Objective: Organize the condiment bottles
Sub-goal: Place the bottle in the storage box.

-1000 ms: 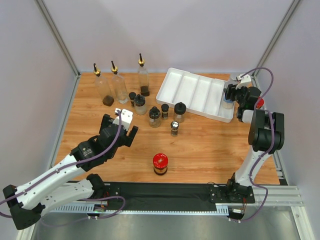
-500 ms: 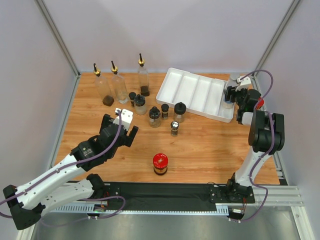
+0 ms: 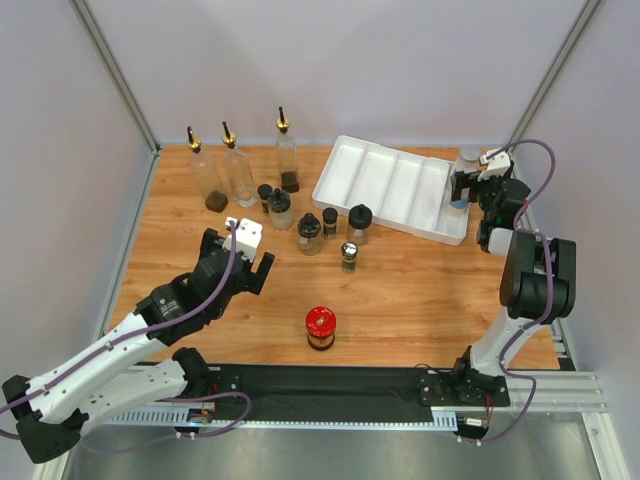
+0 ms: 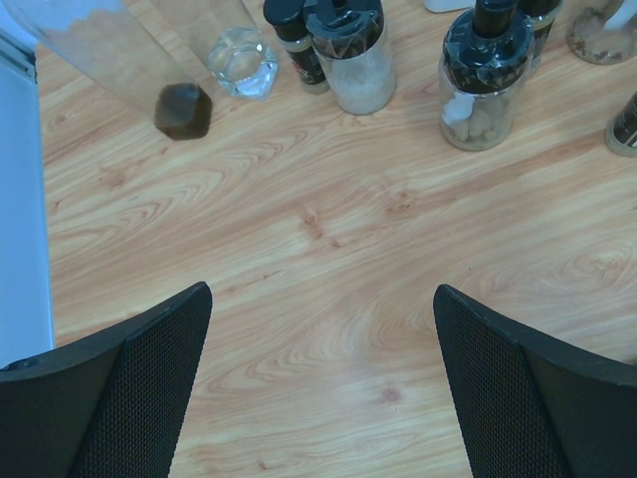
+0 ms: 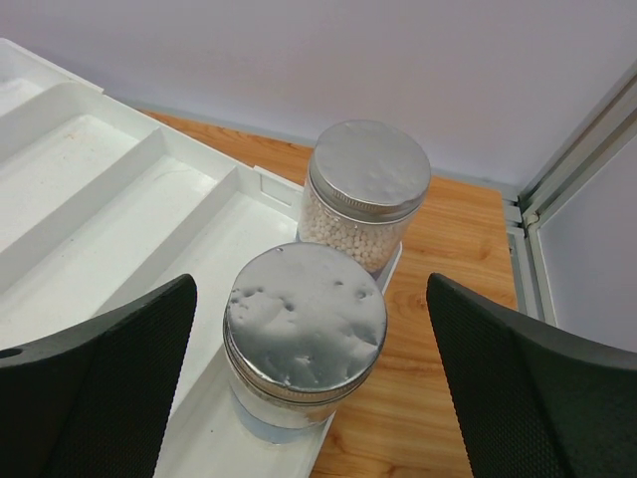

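Observation:
My right gripper point(image 5: 311, 299) is open, its fingers standing apart on either side of a silver-lidded jar point(image 5: 305, 334) that rests upright in the end compartment of the white tray point(image 5: 119, 189). A second silver-lidded jar point(image 5: 368, 194), full of white beads, stands just behind it. In the top view the right gripper point(image 3: 462, 188) is at the tray's right end. My left gripper point(image 4: 320, 299) is open over bare wood, short of the black-capped jars point(image 4: 353, 50). Three tall pourer bottles point(image 3: 238, 165) stand at the back left. A red-lidded jar point(image 3: 320, 327) stands alone in front.
Several small black-capped jars point(image 3: 309, 233) and a silver-lidded shaker point(image 3: 349, 256) cluster left of the tray point(image 3: 375, 180). The tray's other compartments hold nothing. Metal frame posts and grey walls close in the table on both sides.
The right gripper's jaws have opened wide and let go of the silver-lidded jar in the tray's end compartment. The left gripper has shifted slightly.

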`<action>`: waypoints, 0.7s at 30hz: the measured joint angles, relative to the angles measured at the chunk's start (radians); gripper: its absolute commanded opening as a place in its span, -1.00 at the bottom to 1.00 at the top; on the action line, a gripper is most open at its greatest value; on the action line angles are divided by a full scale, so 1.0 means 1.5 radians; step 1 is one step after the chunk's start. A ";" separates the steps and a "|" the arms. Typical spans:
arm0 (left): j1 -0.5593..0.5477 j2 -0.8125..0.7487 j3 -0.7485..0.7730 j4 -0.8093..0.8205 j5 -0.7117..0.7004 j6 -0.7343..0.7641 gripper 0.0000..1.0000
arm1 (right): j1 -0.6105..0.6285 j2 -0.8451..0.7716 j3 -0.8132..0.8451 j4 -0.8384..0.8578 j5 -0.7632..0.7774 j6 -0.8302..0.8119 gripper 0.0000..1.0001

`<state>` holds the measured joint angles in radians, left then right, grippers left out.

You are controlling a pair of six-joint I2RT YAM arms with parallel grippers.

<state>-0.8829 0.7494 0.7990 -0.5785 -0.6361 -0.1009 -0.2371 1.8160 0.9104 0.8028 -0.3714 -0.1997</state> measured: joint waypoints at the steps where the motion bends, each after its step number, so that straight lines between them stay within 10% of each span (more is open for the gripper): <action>1: 0.000 -0.001 0.000 0.000 0.001 0.000 0.99 | 0.000 -0.008 -0.002 -0.002 0.000 -0.002 1.00; 21: 0.000 -0.045 0.000 0.001 0.039 -0.001 0.99 | -0.001 -0.291 0.030 -0.312 -0.079 -0.077 1.00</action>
<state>-0.8825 0.6827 0.7990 -0.5770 -0.5781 -0.1017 -0.2390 1.3796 0.9550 0.3351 -0.4892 -0.3157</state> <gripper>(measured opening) 0.996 0.998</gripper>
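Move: The right hand's fingers already straddle the freed bottle in the storage box without holding it; its middle lies about 2 cm ahead, 1 cm left and 6 cm below the hand. The rear bottle stands some 7 cm beyond it and 2 cm farther right. From the right hand, the box's centre is about 6 cm ahead and 18 cm left, and the red-lidded jar roughly 4 cm back and 10 cm right. From the left hand, the freed bottle lies about 30 cm ahead and 60 cm right. Lift the right gripper, jaws kept wide open, up and away from the bottle just set in the box: about 12 cm up while drawing it back some 6 cm, gathering speed and clearing the lid. Let the wrist swing slightly counter-clockwise, under 10 degrees, on the way. ##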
